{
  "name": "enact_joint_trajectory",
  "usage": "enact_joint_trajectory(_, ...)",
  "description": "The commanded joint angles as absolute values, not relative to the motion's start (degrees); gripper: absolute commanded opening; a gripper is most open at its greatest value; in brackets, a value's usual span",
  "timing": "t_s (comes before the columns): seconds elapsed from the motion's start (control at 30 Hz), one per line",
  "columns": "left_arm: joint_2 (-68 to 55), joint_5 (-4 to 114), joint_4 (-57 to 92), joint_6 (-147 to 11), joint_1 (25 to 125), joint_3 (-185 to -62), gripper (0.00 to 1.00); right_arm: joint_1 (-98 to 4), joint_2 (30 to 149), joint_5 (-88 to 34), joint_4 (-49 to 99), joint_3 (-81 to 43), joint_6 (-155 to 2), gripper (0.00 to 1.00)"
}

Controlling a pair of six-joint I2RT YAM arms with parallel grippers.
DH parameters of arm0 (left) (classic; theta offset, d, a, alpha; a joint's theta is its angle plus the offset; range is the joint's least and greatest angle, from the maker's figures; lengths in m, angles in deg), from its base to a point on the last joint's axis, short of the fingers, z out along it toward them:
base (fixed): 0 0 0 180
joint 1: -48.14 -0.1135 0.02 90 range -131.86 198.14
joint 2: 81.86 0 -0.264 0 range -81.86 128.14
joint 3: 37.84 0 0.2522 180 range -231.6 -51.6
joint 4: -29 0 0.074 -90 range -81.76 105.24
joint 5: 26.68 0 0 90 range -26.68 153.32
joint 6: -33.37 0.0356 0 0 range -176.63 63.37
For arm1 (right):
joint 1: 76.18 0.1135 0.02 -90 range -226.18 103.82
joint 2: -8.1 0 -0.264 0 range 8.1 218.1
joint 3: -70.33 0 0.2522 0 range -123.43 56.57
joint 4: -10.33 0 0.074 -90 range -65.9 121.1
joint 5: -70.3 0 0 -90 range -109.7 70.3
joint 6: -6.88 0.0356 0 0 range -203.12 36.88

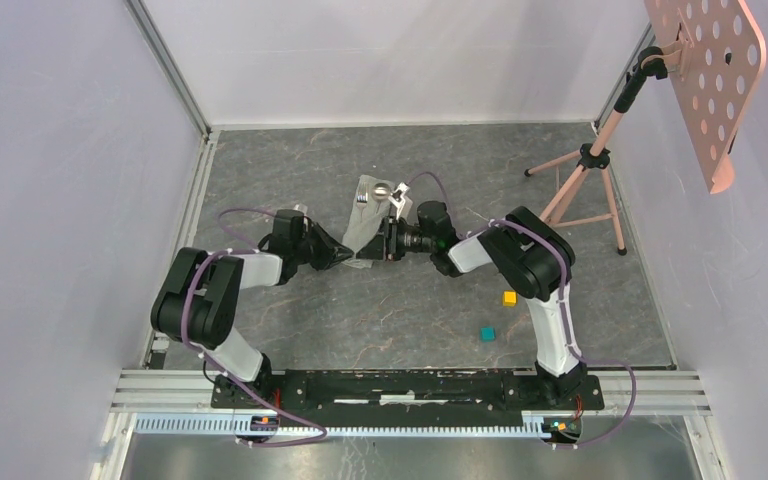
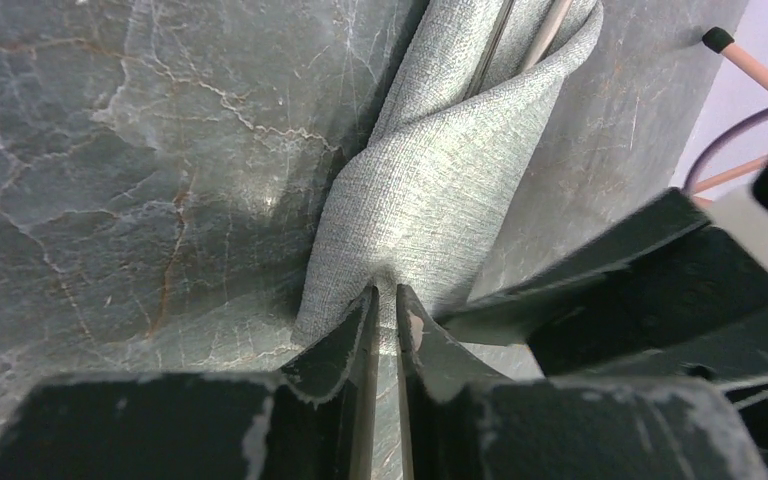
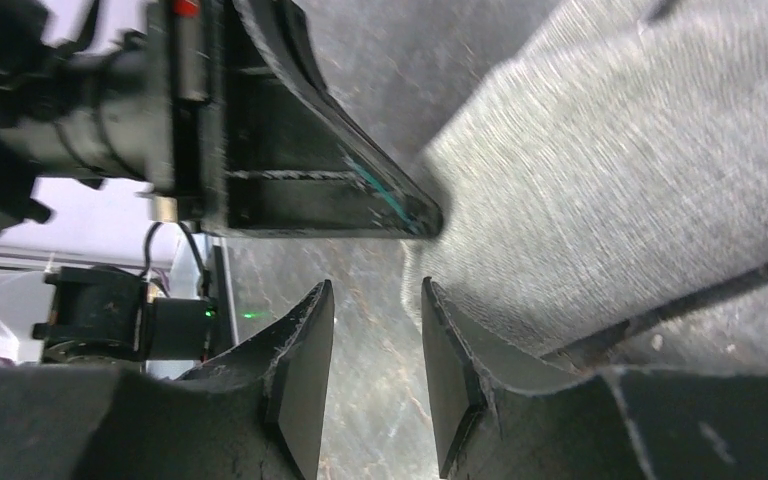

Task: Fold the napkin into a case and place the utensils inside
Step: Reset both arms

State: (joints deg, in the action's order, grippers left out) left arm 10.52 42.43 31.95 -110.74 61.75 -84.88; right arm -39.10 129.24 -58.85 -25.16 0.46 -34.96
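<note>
The grey-green napkin point(image 1: 364, 222) lies folded into a narrow strip at the middle of the table. The heads of the utensils, a fork point(image 1: 362, 199) and a spoon point(image 1: 384, 190), stick out of its far end. In the left wrist view the napkin point(image 2: 440, 180) narrows toward my left gripper point(image 2: 385, 292), which is shut on its near corner, and two thin utensil handles point(image 2: 508, 30) run inside the fold. My right gripper point(image 3: 376, 292) stands open just beside the napkin point(image 3: 620, 170) with only bare table between its fingers. Both grippers meet at the napkin's near end point(image 1: 360, 255).
A yellow cube point(image 1: 509, 298) and a teal cube point(image 1: 487, 333) lie on the table near the right arm. A tripod point(image 1: 590, 160) with a perforated board point(image 1: 705, 70) stands at the back right. White walls enclose the table.
</note>
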Motion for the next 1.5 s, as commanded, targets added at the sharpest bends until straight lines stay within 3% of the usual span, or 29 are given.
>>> enact_joint_trajectory(0.0, 12.27, 45.76, 33.02, -106.64, 61.72, -83.99, 0.19, -37.82, 130.76, -56.68, -21.89, -0.29, -39.81, 0.43)
enact_joint_trajectory(0.23, 5.93, 43.99, 30.41, -106.57, 61.68, -83.43, 0.20, -36.58, 127.41, -50.87, -4.02, -3.33, -50.85, 0.44)
enact_joint_trajectory(0.5, -19.38, 42.68, 10.23, -98.74, 61.68, -91.60, 0.45, -36.22, 97.71, -38.65, 27.35, -3.46, -71.61, 0.59)
enact_joint_trajectory(0.63, -28.34, 41.27, 2.00, -92.75, 61.52, -99.45, 0.53, -36.41, 81.84, -30.33, 35.91, -2.45, -76.37, 0.68)
enact_joint_trajectory(0.73, -32.22, 41.13, -3.69, -88.74, 61.30, -106.94, 0.58, -36.58, 71.07, -23.02, 39.30, -2.36, -76.63, 0.79)
enact_joint_trajectory(0.77, -33.13, 41.34, -5.03, -87.80, 61.24, -109.20, 0.68, -36.60, 68.38, -20.86, 40.49, -2.65, -76.88, 0.81)
enact_joint_trajectory(1.0, -38.10, 45.15, -10.06, -82.81, 61.24, -124.10, 0.82, -36.57, 53.27, -11.14, 46.69, -7.10, -84.74, 0.98)
enact_joint_trajectory(1.47, -45.62, 50.57, -7.12, -81.68, 61.24, -127.12, 0.89, -36.55, 37.19, -3.11, 40.97, -4.90, -90.26, 0.98)
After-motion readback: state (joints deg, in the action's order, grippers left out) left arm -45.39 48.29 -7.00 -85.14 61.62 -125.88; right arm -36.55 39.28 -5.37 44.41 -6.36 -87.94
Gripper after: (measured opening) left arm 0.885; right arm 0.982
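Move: The folded napkin's middle is about 7 cm ahead of the left hand and 4 cm to its right, only a couple of centimetres lower. The fork head lies some 15 cm ahead and 3 cm right of that hand, the spoon bowl 16 cm ahead and 7 cm right. From the right hand, the napkin's middle is about 8 cm ahead, 1 cm right and 5 cm down; a yellow block is 29 cm right and 10 cm back. The left fingertips, still at the napkin's near end, come free of the cloth after a brief hold and rise nearly 50 cm, drawing back as they tip up about 70 degrees. The right hand first dips about 3 cm at that same end, then climbs away, swinging well to its right and somewhat back while its fingers turn from pointing left to forward and up. Both grippers spread wide. ##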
